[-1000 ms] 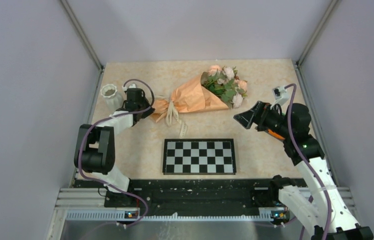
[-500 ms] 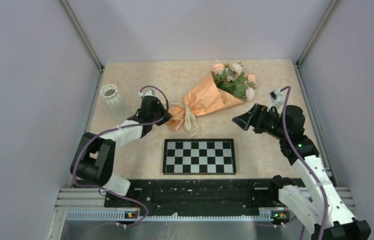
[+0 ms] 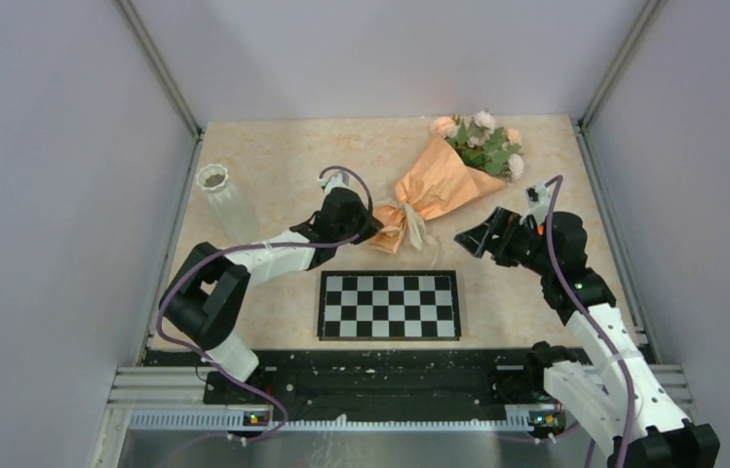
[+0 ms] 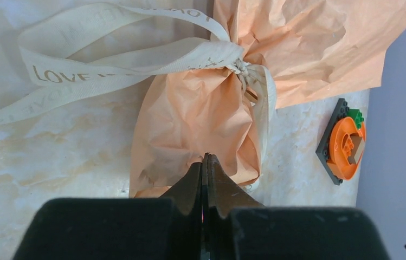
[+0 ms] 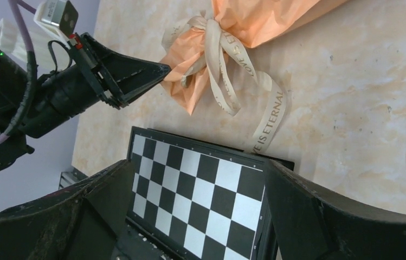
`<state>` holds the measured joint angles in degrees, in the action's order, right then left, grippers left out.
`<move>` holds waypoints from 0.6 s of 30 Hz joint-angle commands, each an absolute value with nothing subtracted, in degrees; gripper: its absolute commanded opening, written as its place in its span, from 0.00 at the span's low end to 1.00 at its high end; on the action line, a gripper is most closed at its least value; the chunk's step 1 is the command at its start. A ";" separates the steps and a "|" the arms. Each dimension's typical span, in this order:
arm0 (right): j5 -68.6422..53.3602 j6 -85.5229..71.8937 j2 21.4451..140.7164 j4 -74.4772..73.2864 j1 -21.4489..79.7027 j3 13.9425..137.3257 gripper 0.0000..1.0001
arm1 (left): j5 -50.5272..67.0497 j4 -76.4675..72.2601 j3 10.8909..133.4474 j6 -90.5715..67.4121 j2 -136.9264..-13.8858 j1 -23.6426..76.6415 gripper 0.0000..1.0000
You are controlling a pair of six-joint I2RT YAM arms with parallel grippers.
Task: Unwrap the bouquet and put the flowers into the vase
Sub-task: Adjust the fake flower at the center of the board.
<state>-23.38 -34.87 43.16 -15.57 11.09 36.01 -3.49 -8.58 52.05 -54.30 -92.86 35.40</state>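
The bouquet [image 3: 443, 185] lies on the table, a peach paper cone with its flowers [image 3: 482, 141] pointing to the back right corner. A cream ribbon [image 4: 108, 59] is knotted round its narrow neck. My left gripper [image 3: 375, 231] is shut, and its tips [image 4: 206, 160] press against the crumpled paper tail [image 4: 200, 119]; no paper shows between the jaws. My right gripper [image 3: 473, 242] stands open to the right of the tail, hovering just beyond the checkerboard's far right corner with nothing between its fingers. The white ribbed vase [image 3: 224, 198] stands upright at the left edge.
A black and white checkerboard [image 3: 388, 304] lies at the front middle, and one ribbon end [image 5: 268, 122] trails onto its far edge. A small orange and black piece [image 4: 344, 141] shows at the right of the left wrist view. Walls close in the table's sides and back.
My left gripper has swept to the right, still shut, and the bouquet has slid right and turned with it. The right gripper has shifted slightly and stays open.
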 commanded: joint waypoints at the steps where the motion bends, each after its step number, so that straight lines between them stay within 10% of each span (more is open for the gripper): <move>1: -21.24 -36.66 42.53 -13.72 11.08 34.69 0.91 | -3.10 -12.36 54.42 -54.87 -93.22 35.78 0.07; 11: -21.45 -40.03 46.53 -5.26 11.08 31.31 0.91 | -1.43 -2.82 54.06 -45.55 -84.28 35.64 0.75; 18: -22.52 -43.46 51.59 2.08 11.08 29.61 0.91 | 4.36 5.59 53.30 -40.08 -79.73 31.76 0.99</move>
<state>-21.56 -40.38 50.17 -5.87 11.09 30.72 -0.82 0.45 52.51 -44.71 -82.19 34.83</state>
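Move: From the left hand, at the paper's gathered end, the ribbon knot is about 5 cm ahead, 7 cm right and 2 cm down. The flower heads are some 20 cm ahead and 25 cm right; the chequered board 18 cm back and 2 cm right, 4 cm down. From the right hand the knot is roughly 4 cm ahead, 14 cm left, 12 cm down, the ribbon tail 3 cm back, 10 cm left. Left fingers open wide, rising 5 cm and drawing back from the paper end; right hand sinks 4 cm. ##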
